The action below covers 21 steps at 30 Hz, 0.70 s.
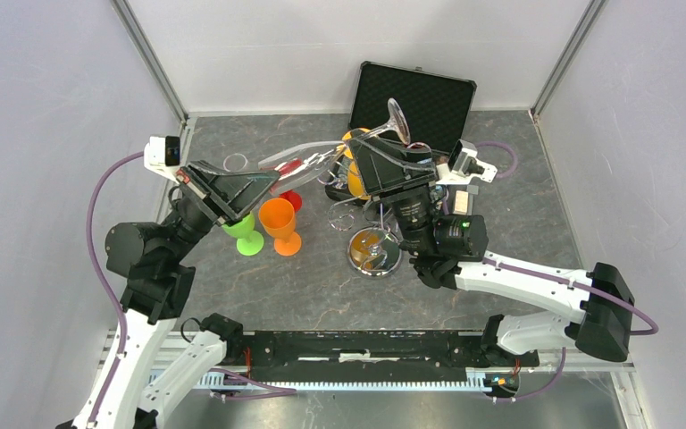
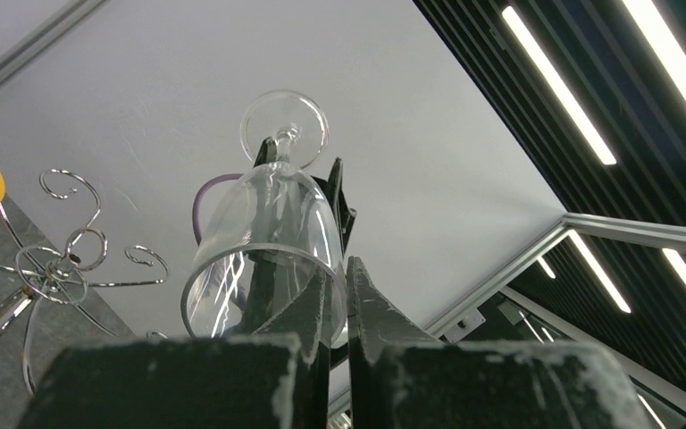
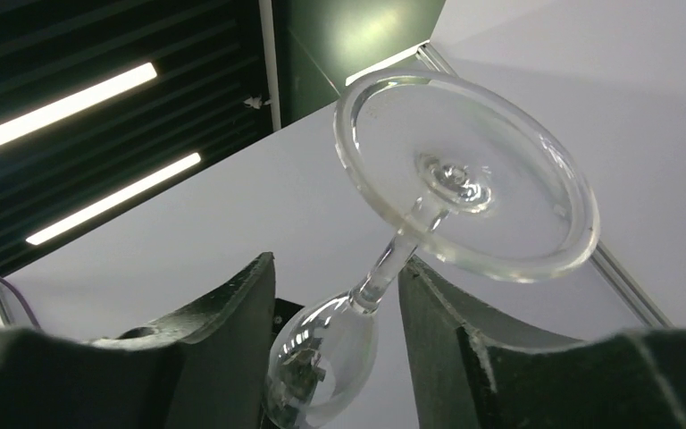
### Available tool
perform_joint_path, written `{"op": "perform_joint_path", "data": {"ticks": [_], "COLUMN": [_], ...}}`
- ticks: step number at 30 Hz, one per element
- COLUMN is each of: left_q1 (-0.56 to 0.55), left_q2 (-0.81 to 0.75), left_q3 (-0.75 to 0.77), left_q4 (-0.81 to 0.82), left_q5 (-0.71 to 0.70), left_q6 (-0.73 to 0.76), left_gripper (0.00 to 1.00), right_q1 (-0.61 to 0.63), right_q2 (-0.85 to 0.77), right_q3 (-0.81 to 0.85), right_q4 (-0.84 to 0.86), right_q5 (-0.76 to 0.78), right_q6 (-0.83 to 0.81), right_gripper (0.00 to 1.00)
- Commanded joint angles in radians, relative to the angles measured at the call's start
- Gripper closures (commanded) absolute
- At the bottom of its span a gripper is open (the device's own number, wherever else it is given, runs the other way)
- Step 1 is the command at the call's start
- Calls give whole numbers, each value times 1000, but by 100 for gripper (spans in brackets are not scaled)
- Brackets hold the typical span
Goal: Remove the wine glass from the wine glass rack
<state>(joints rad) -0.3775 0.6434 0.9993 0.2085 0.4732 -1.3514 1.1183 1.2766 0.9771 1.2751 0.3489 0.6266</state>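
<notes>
The clear wine glass (image 1: 308, 154) hangs on its side in the air between my two grippers, off the wine glass rack (image 1: 373, 252). My left gripper (image 2: 347, 277) is shut on the rim of the wine glass (image 2: 268, 232), one finger inside the bowl and one outside. My right gripper (image 3: 339, 286) stands open around the stem, its fingers on either side and not pressing it. The round foot of the wine glass (image 3: 464, 170) sits above those fingers. The rack's curled chrome arms (image 2: 62, 259) show at the lower left of the left wrist view.
An orange goblet (image 1: 280, 223), a green goblet (image 1: 246, 234) and a red one (image 1: 291, 198) stand left of the rack. A black foam-lined case (image 1: 415, 94) lies open at the back. A yellow-orange object (image 1: 353, 174) sits under my right gripper. White walls close in the table.
</notes>
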Motion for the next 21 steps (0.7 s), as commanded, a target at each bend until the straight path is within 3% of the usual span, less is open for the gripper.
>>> {"op": "perform_joint_path", "data": {"ticks": [1, 9, 12, 15, 21], "left_q1": [-1, 0, -1, -1, -1], "left_q2": [3, 33, 37, 28, 4], "left_q3": [68, 172, 238, 322, 395], "left_q4": [20, -45, -181, -399, -738], "left_q5": [-88, -169, -240, -391, -850], "left_q6": [96, 189, 301, 462, 758], "left_gripper": [98, 98, 98, 98, 98], "right_q1": [3, 3, 3, 3, 3], "right_q2": [-39, -70, -89, -123, -210], "right_q3": [-22, -79, -94, -109, -140], "right_q4": [19, 29, 13, -44, -176], "right_q5": [-24, -10, -9, -9, -12], "right_q6": [-19, 1, -4, -19, -77], "right_gripper": [38, 25, 24, 23, 22]}}
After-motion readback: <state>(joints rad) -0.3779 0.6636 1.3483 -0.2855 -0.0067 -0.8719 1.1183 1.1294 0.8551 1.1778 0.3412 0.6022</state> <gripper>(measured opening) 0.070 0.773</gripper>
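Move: The left hand holds the clear wine glass by its rim, high above the table. From it the standing clear glass is about 12 cm ahead, 13 cm left and 44 cm down; at the same depth, the red glass is 13 ahead and 4 left, the orange 5 ahead and 3 left, the green 5 ahead and 11 left. The held glass's stem lies between the right hand's half-open fingers, its middle 5 cm left and 2 cm back of that hand. Upward first, by about 4 cm, then sweeping left nearly 8 cm and a little forward with quickening pace, the left hand carries the wine glass away from the right hand, keeping its rim pinched and turning some 35 degrees counter-clockwise. The right hand opens its fingers wider around the stem and sinks slightly, then eases right. ##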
